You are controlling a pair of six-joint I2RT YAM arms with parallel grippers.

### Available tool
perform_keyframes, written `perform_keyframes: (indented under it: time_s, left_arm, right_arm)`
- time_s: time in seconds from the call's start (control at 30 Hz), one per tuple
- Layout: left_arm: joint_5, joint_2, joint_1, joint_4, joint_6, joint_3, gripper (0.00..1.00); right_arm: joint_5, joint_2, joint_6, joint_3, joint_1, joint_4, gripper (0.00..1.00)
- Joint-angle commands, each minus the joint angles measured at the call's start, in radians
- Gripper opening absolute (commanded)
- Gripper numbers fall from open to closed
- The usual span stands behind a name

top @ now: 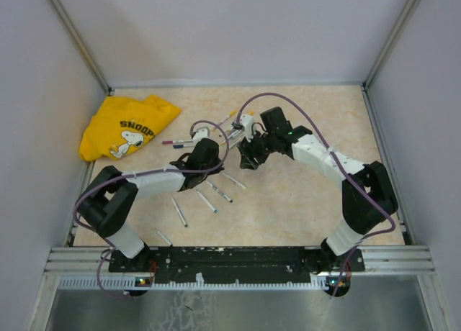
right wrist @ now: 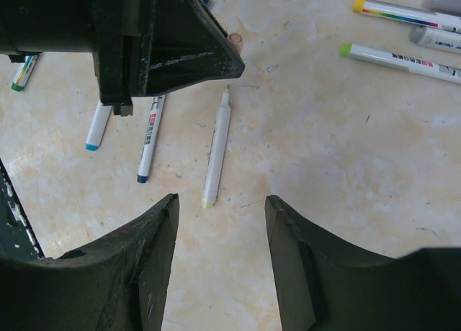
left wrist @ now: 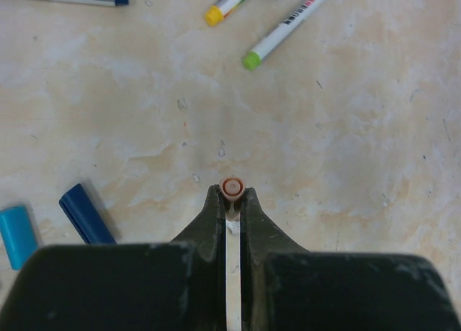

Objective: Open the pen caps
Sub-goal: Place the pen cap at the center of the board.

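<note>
My left gripper (left wrist: pixel 232 196) is shut on a small orange pen cap (left wrist: pixel 232 186), pinched end-on at the fingertips just above the table. The right wrist view shows that same cap (right wrist: pixel 233 38) at the left gripper's tip. My right gripper (right wrist: pixel 222 201) hangs open over an uncapped white pen barrel (right wrist: pixel 216 147) lying on the table, with nothing between its fingers. Two loose caps, dark blue (left wrist: pixel 86 214) and light blue (left wrist: pixel 18 234), lie to the left. Pens still wearing a yellow cap (left wrist: pixel 214 15) and a green cap (left wrist: pixel 251 59) lie further off. In the top view both grippers (top: pixel 193 158) (top: pixel 248 158) meet mid-table.
A yellow printed cloth (top: pixel 126 126) lies at the back left. Several uncapped barrels (top: pixel 212 201) are scattered near the front of the table. Two more uncapped pens (right wrist: pixel 148 137) lie left of the right gripper. Grey walls enclose the table on three sides.
</note>
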Motion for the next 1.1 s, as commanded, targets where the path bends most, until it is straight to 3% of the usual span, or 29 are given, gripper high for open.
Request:
perform_keyframes:
  time_s: [0.0,0.3,0.8,1.07]
  left_arm:
    - [-0.147,0.036,-0.006,-0.189,-0.115,0.091,0.0]
    - [-0.204,0.072,-0.006,-0.306,-0.229,0.135,0.05]
    - [-0.208,0.077,-0.006,-0.324,-0.248,0.139,0.18]
    - [-0.21,0.058,-0.006,-0.326,-0.259,0.127,0.32]
  right_arm:
    - [-0.01,-0.058,-0.013,0.006,-0.011,0.028,0.52]
    - [-0.011,-0.078,-0.005,0.003,-0.025,0.037,0.52]
    - [-0.02,-0.091,0.004,-0.001,-0.036,0.043,0.52]
    - [-0.025,-0.092,0.004,-0.001,-0.037,0.044,0.52]
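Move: Just left of and below the left hand, which already holds the tan pen cap, lies the placing spot: about 4 cm left, 1 cm ahead and 4 cm down. At board height, the dark blue cap lies some 7 cm left and 1 cm ahead of this hand, the light blue cap 10 cm left and 1 cm ahead, the uncapped pen 4 cm back and 4 cm right. From the right hand the spot is roughly 14 cm left, 1 cm ahead and 10 cm below. Swinging left towards the row of caps, the left hand travels about 4 cm and sinks some 2.5 cm to the board, turning about 15 degrees counter-clockwise so the fingers point more straight ahead. There it stays, and its fingers ease open by about a quarter of their range, letting go of the tan cap. The right hand, still half open, rises slightly. ##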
